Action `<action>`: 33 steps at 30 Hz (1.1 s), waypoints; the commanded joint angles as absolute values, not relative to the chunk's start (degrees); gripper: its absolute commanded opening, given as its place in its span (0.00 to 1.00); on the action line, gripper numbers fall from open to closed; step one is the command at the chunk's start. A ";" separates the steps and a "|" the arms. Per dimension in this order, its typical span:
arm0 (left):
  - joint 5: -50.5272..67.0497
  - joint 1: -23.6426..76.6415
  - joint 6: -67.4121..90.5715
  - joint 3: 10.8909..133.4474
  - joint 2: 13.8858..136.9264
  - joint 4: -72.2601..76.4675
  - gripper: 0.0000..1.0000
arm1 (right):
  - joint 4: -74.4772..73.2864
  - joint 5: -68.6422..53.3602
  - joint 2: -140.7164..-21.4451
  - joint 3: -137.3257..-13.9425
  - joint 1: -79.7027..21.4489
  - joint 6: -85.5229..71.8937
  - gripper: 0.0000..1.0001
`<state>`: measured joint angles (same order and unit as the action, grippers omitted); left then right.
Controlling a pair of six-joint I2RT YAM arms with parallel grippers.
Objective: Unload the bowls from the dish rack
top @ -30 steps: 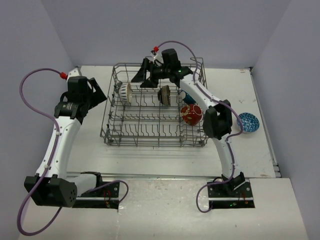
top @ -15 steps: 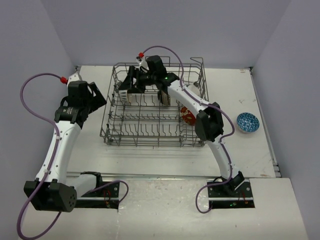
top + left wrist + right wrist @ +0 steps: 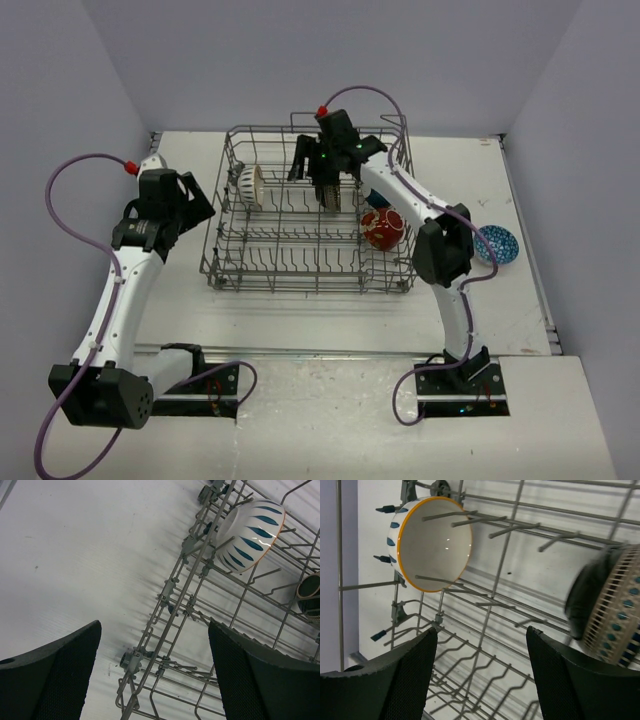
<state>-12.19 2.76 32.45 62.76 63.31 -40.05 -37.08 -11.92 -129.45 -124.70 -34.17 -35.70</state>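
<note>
The grey wire dish rack (image 3: 310, 283) stands mid-table. In its back row a white bowl with dark stripes (image 3: 250, 186) rests on edge at the left, and a dark brown bowl (image 3: 328, 193) stands near the middle. A red patterned bowl (image 3: 383, 228) lies at the rack's right side. A blue patterned bowl (image 3: 499, 243) sits on the table right of the rack. My right gripper (image 3: 318, 172) hangs open over the back row. The dark bowl (image 3: 607, 605) is by its right finger and the white bowl (image 3: 432, 542) lies ahead to the left. My left gripper (image 3: 195, 200) is open just outside the rack's left wall.
Upright tines and raised wire sides (image 3: 492, 605) surround the right gripper's fingers. The rack's left corner wires (image 3: 192, 580) lie between the left fingers, with bare white table (image 3: 75, 555) to their left. Grey walls close in the table on three sides.
My right gripper swung left over the white striped bowl, then back right to above the dark brown bowl, its jaws narrowing a little. The left arm barely shifted.
</note>
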 commanded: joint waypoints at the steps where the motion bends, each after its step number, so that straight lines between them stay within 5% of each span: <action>1: -11.16 3.08 33.40 62.31 63.28 -37.62 0.87 | -39.29 -6.94 -121.30 -122.61 -32.17 -31.47 0.72; 33: -10.55 3.16 31.90 62.67 64.51 -37.00 0.87 | -37.71 -12.30 -126.12 -117.51 -25.93 -30.59 0.70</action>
<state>-10.87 2.79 31.94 62.43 64.62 -39.44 -40.27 -10.13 -125.75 -117.49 -25.82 -31.42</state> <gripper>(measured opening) 0.875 0.708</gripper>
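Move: The brown patterned bowl stands on edge in the rack, about 10 cm to the right hand's right, 3 cm ahead and 8 cm below. In the same row, the striped white bowl is about 10 cm left of the hand and the blue-white bowl some 23 cm right, both 3 cm ahead; the red bowl lies 23 cm right and 7 cm back. From the left hand, the brown bowl is about 16 cm ahead, 32 cm right and 13 cm below. Rightward along the row from the striped bowl's side, the empty right hand travels about 9 cm to the brown patterned bowl, arching up some 4 cm on the way and easing a little forward. Once nearly in line with the bowl, it sinks about 7 cm from the top of the arc and draws slightly back, turning a little clockwise; the fingers stay open and no contact can be seen. ##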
